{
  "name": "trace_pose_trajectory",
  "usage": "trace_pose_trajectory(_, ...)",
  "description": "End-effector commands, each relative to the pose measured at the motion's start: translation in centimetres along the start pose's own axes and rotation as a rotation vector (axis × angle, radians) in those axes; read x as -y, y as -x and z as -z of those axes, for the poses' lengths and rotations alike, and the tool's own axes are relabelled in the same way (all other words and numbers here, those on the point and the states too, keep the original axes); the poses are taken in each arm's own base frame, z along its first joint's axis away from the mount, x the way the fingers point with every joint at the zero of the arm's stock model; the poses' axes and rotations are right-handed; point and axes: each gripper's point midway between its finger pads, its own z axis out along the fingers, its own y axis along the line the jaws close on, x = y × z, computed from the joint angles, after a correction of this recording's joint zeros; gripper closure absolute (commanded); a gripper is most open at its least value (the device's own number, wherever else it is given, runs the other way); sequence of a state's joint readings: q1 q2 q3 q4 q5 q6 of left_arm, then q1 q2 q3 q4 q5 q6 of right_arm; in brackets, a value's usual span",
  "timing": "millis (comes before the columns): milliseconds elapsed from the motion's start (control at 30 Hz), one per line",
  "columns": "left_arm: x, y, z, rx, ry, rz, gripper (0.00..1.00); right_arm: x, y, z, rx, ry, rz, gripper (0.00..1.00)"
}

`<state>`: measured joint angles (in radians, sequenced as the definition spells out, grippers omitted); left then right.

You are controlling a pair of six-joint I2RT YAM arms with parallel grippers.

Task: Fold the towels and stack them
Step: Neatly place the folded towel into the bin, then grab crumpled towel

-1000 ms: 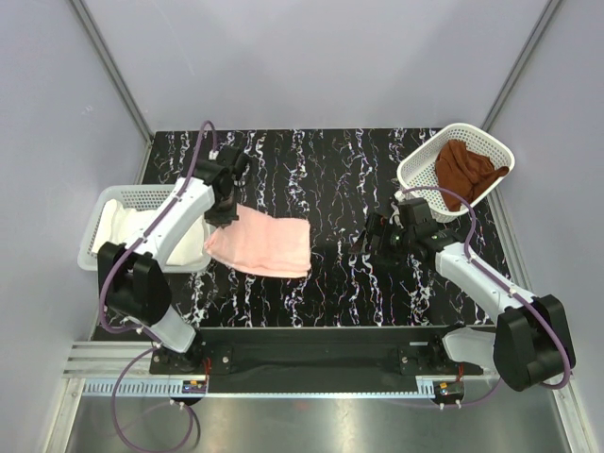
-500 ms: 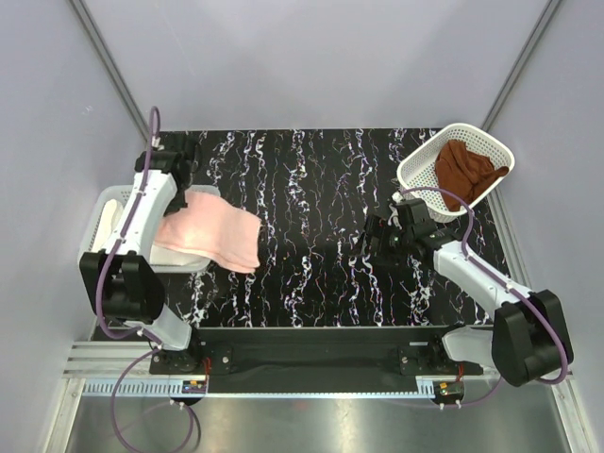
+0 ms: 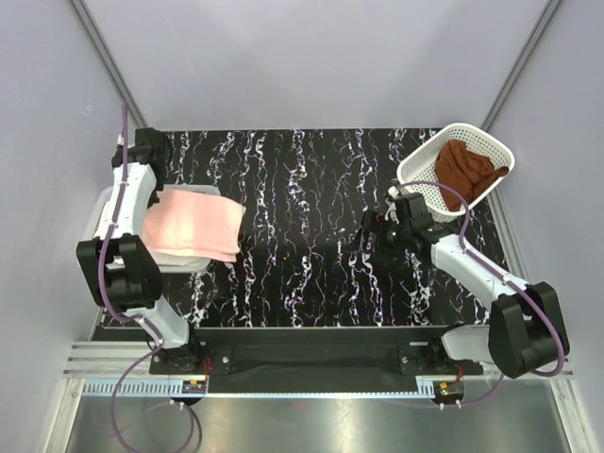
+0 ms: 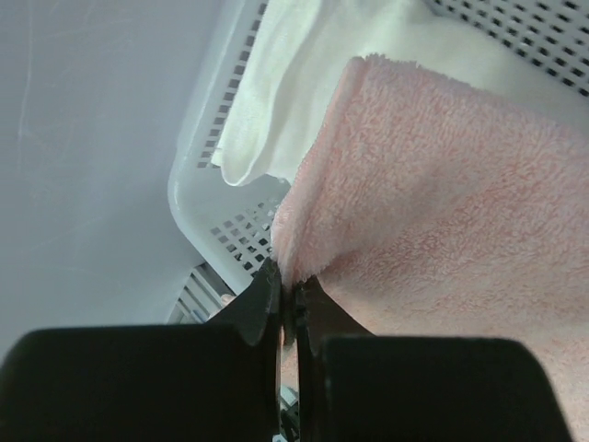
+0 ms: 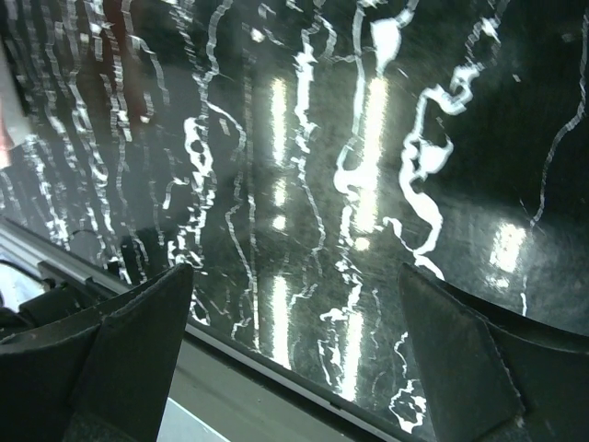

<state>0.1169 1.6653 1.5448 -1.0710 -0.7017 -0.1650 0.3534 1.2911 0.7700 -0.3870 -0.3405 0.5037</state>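
Note:
The pale pink towel (image 3: 193,225) is folded flat and lies over the white left basket (image 3: 102,203), its right part hanging past the basket rim above the table. My left gripper (image 3: 159,189) is shut on its far left corner. In the left wrist view the gripper (image 4: 287,281) pinches the pink towel's (image 4: 442,203) edge, with the white towel (image 4: 294,64) in the basket (image 4: 207,184) beneath it. The rust-brown towel (image 3: 467,170) lies crumpled in the back right basket (image 3: 412,179). My right gripper (image 3: 370,236) (image 5: 294,276) hangs open and empty over the table.
The black marbled table (image 3: 302,189) lies between the two baskets. Its near edge and a metal rail (image 5: 230,368) show in the right wrist view. Grey walls close in on the left, back and right. The right basket is tilted against the back right corner.
My left arm has swung left, carrying the pink towel off the table and over the left basket. The right arm has barely shifted and stays open.

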Motion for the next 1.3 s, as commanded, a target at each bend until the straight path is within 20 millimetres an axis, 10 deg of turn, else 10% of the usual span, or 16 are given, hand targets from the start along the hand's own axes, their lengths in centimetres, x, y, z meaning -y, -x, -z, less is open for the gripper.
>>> trace_pose_trajectory(0, -3.1, 1.9, -0.3, 0.047, 0.102, 0.06, 1.0, -2.9, 2.4, 0.8, 0.046, 0.087, 0.074, 0.0)
trace_pose_trajectory(233, -3.4, 2.1, -4.4, 0.003, 0.219, 0.059, 1.0, -3.9, 3.2, 0.3, 0.024, 0.125, 0.099, 0.0)
trace_pose_trajectory(367, -4.4, 1.9, -6.6, -0.076, 0.35, 0.054, 0.77, -3.8, 2.9, 0.0, 0.012, 0.126, 0.097, 0.0)
trace_pose_trajectory(500, -5.7, 2.8, -8.0, -0.079, 0.323, 0.143, 0.83, -3.1, 2.8, -0.1, 0.014, 0.097, 0.096, 0.0)
trace_pose_trajectory(633, -5.7, 3.7, -7.3, -0.082, 0.317, 0.17, 0.39, -3.3, 3.3, 0.1, 0.022, 0.084, 0.094, 0.0)
trace_pose_trajectory(800, -3.4, 4.8, -5.3, -0.032, 0.2, 0.171, 0.27, -3.7, 4.2, 1.1, 0.048, 0.059, 0.075, 0.0)
trace_pose_trajectory(1033, 7.4, 7.0, 6.2, 0.181, -0.356, 0.084, 0.25, -4.3, 7.9, 3.6, 0.182, -0.026, 0.029, 0.0)
trace_pose_trajectory(1133, 11.9, 6.3, 12.6, 0.291, -0.583, -0.006, 0.01, -4.2, 11.6, 5.6, 0.311, -0.121, 0.057, 0.0)
trace_pose_trajectory(1267, 14.8, 3.1, 21.0, 0.394, -0.904, -0.085, 0.01, -1.2, 17.2, 8.2, 0.444, -0.329, 0.048, 0.0)
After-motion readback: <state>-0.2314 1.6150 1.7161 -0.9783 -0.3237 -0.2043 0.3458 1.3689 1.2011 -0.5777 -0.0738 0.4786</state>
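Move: The left hand still pinches the folded pink towel by its left edge, above the bin; the bin's middle lies some 15 cm below it, about 3 cm back and hardly to either side. The pink towel's middle hangs roughly 9 cm to this hand's right, 3 cm back and 8 cm lower, and the white towel in the bin lies about 2 cm right, 3 cm back and 16 cm below. From the empty right hand the bin is about 44 cm to the left, 1 cm ahead and 4 cm lower. The left hand carries the pinched edge of the pink towel some 10 cm left towards the bin's left side, dips about 5 cm on the way and opens to let the edge go, then turns back and sweeps nearly 30 cm to the right with some forward travel, climbing about 10 cm and swinging clockwise as its fingers spread wide, clear of the towel. The right hand, open and empty, mostly waits and then lifts about 10 cm while reaching forward over bare table. ##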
